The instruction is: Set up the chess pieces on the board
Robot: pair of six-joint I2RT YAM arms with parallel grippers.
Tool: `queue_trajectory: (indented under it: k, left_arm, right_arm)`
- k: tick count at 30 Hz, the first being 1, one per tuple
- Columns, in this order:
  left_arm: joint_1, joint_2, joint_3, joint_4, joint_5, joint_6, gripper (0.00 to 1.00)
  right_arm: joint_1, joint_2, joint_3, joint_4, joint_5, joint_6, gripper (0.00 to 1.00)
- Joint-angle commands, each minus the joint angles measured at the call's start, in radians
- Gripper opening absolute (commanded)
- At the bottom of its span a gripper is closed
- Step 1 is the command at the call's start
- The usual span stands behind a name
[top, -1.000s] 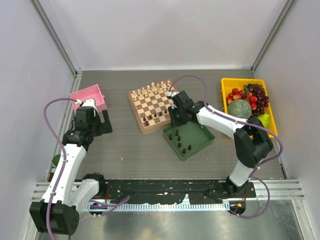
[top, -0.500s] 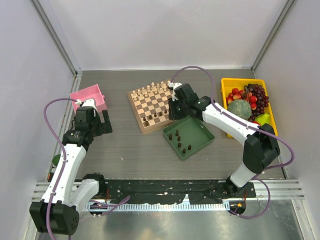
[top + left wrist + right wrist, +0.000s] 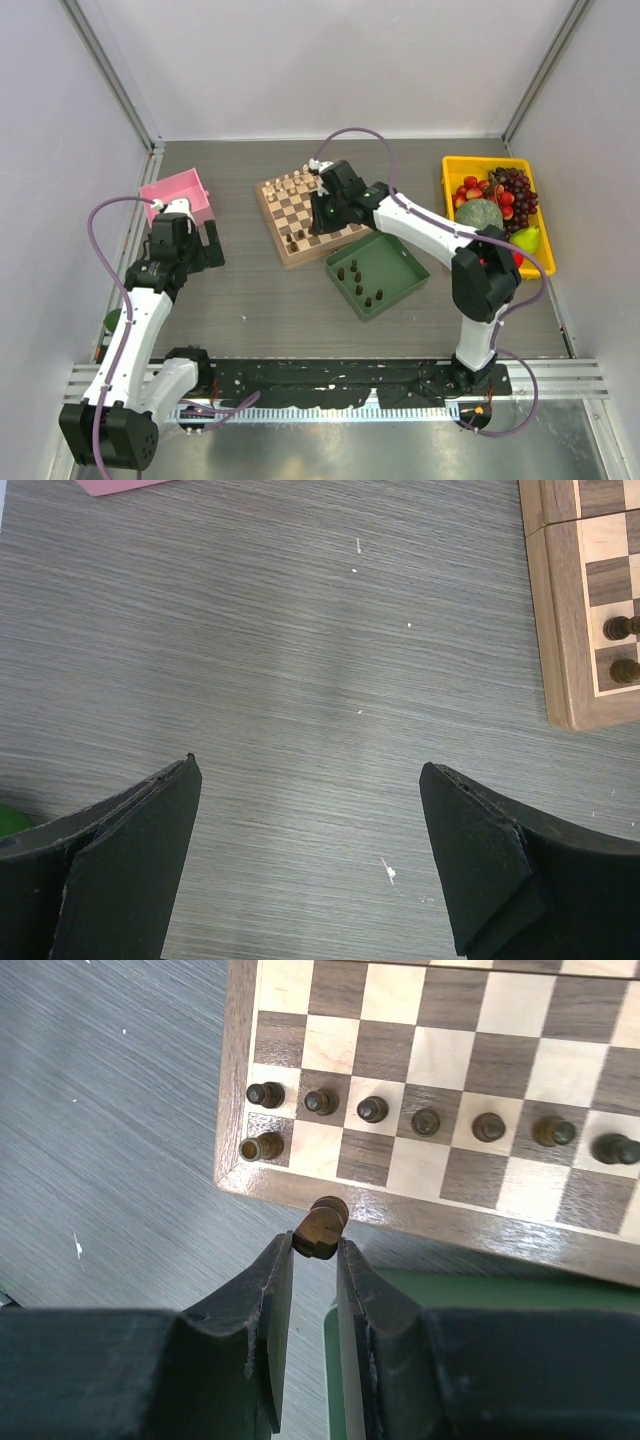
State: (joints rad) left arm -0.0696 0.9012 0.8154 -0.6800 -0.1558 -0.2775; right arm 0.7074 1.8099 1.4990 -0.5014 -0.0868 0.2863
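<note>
The board (image 3: 283, 206) lies at the table's middle back, with pale pieces along its far rows and several dark chess pieces (image 3: 372, 1109) on its near rows. My right gripper (image 3: 312, 1243) is shut on a dark brown chess piece (image 3: 320, 1228), held just above the board's near border (image 3: 400, 1208); in the top view it (image 3: 327, 213) hangs over the board. More dark pieces (image 3: 358, 283) stand in the green tray (image 3: 398, 262). My left gripper (image 3: 310, 860) is open and empty over bare table, left of the board's edge (image 3: 556, 630).
A pink bin (image 3: 180, 195) sits at the back left beside my left arm. A yellow bin of fruit (image 3: 497, 206) stands at the back right. The green tray lies just right of the board's near corner.
My right gripper has moved left from the green tray to over the board's near side, carrying a dark piece. The left arm has not moved.
</note>
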Motion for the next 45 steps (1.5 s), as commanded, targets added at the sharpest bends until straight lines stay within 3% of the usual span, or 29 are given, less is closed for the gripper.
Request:
queue_trajectory:
  k: [1,16,40,43,45]
  left_arm:
    - [0.007,-0.005,0.044,0.002,0.009,0.011,0.99]
    - [0.005,-0.007,0.042,0.002,0.009,0.011,0.99]
    - [0.008,-0.004,0.044,-0.001,0.007,0.012,0.99]
    - [0.007,-0.002,0.045,-0.001,0.009,0.011,0.99]
    - [0.007,-0.001,0.045,-0.001,0.009,0.011,0.99]
  right_arm:
    - [0.024,0.064,0.079,0.026,-0.014,0.027,0.24]
    - [0.044,0.204,0.152,0.034,-0.011,0.04,0.24]
    - [0.053,0.253,0.173,0.034,-0.004,0.03,0.25]
    - [0.053,0.255,0.175,0.034,-0.004,0.03,0.26]
    - [0.055,0.258,0.176,0.031,-0.002,0.03,0.32]
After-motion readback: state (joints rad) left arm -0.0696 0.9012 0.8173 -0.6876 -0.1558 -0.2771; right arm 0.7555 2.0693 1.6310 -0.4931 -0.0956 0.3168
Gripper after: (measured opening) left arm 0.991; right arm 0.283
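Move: The right hand already holds a dark chess piece. The empty near-row square it is taken to, beside the corner, lies about 4 cm to its left, 1 cm ahead and 9 cm below. Of the dark pieces there, the corner piece stands 7 cm left and level with the hand, and the pawn behind the empty square 3 cm ahead and 5 cm left; the green tray's middle is 7 cm back and 12 cm right. From the left hand, that square is roughly 8 cm ahead, 22 cm right. Keeping the dark piece pinched between its closed fingertips, the right hand lowers it about 7 cm while carrying it some 4 cm left, to the empty square beside the corner piece. The sideways travel comes mostly early on; the last couple of centimetres are a slow, nearly straight descent that eases to a stop, the wrist tipping only slightly and the fingers not yet opening. ##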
